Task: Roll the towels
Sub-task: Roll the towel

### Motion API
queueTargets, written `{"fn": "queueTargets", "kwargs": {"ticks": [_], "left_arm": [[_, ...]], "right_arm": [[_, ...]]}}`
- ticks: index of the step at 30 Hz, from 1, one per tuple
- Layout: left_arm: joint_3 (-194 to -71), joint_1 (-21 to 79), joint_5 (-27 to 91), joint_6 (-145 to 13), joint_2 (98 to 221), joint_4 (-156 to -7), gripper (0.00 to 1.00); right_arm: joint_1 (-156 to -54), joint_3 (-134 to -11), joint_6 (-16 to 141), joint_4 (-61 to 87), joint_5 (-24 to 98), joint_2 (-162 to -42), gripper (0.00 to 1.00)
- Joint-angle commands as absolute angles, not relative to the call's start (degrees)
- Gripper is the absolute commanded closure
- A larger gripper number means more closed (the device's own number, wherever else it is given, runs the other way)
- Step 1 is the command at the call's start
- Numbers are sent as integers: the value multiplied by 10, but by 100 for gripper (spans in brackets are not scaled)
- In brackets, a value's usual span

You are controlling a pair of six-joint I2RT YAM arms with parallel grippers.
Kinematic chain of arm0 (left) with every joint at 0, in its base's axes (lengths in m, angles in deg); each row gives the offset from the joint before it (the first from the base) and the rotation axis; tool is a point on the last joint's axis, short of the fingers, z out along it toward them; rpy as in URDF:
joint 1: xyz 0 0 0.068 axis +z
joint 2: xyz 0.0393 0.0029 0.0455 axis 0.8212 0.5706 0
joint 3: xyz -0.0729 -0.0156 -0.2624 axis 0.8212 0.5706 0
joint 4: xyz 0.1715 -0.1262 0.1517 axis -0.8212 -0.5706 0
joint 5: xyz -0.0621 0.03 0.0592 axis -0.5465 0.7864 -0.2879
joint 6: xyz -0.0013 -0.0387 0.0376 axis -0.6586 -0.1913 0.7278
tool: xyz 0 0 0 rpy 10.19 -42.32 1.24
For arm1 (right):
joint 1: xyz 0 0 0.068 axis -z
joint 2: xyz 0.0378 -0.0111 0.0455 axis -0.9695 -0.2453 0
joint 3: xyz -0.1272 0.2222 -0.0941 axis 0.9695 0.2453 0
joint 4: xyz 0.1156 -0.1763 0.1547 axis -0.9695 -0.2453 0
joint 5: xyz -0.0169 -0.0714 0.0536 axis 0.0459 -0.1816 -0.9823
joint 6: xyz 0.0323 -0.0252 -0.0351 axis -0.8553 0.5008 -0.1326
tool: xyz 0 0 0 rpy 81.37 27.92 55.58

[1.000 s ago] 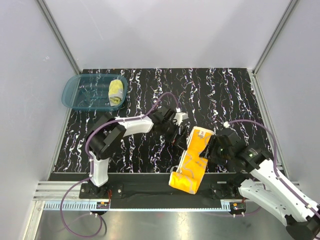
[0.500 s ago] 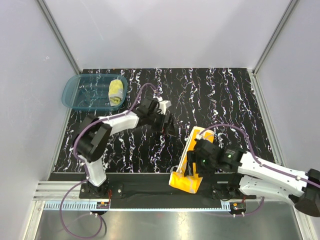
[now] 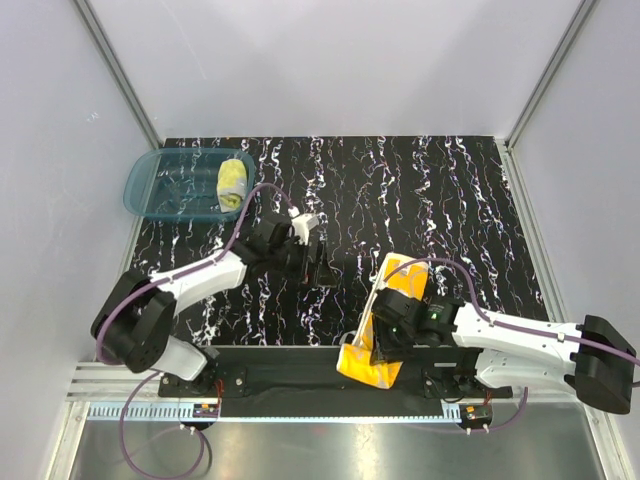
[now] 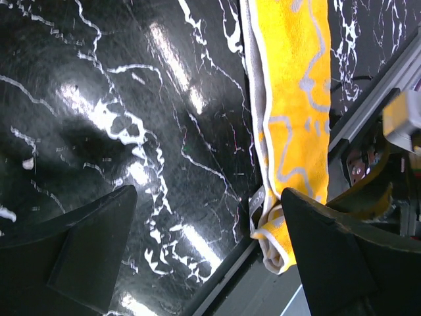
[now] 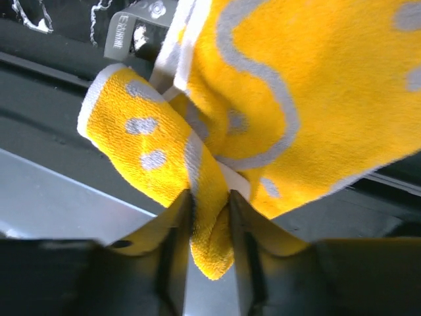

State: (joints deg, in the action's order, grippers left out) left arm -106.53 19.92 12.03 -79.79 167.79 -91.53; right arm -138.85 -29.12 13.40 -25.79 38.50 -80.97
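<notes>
The orange towel (image 3: 392,300) lies lengthwise on the black marbled table, and its near end hangs over the front edge. My right gripper (image 3: 383,338) is shut on a fold at that near end; the right wrist view shows the orange towel (image 5: 296,99) pinched between the right gripper's (image 5: 209,220) jaws. My left gripper (image 3: 320,268) is open and empty, a little left of the towel. In the left wrist view the orange towel (image 4: 293,99) runs past the right finger of the left gripper (image 4: 207,263). The pale yellow towel (image 3: 232,183) lies rolled in the basin.
The translucent teal basin (image 3: 165,190) stands at the back left corner. The table's front edge (image 3: 290,348) and a metal rail (image 3: 300,395) run just under the hanging towel end. Grey walls close in the left, back and right sides.
My left gripper has drawn back to the left, away from the orange towel. My right gripper has moved down the towel toward its near end and holds it there.
</notes>
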Motion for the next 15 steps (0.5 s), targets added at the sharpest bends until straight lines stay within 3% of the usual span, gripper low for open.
{"fn": "queueTargets", "kwargs": {"ticks": [1,3,4,5,15], "left_arm": [[-1045,199,136,-806,1638,-898,1],[-1031,199,137,-807,1622,-899,1],[-1027,199,139,-808,1618,-899,1],[-1024,199,140,-808,1609,-900,1],[-999,199,177,-809,1532,-936,1]], "right_arm": [[-1394,-275,130,-192,325,-802,67],[-1393,-265,129,-178,311,-801,77],[-1394,-264,130,-174,298,-801,93],[-1394,-260,130,-164,291,-800,98],[-1370,-254,48,-48,288,-817,100]]}}
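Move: The right hand already straddles the towel's near end, whose loose flap is centred about 1 cm back, 2 cm to the left and 2 cm below. The towel's far end lies some 21 cm ahead and 6 cm to the right, 3 cm down, and its grey label is roughly 5 cm ahead and 7 cm left, 3 cm down. From the open left hand, that near end is about 19 cm back, 11 cm right and 8 cm below. Already around the towel's near end, the right fingers close fully on its fold and pinch it. The hand first eases back and left, then draws the flap on to the left and up, about 4 cm leftward in all, the fingertips swinging some 10 degrees further left. The empty left hand stays open and retreats about 3 cm back and left, rising a little, away from the towel. ##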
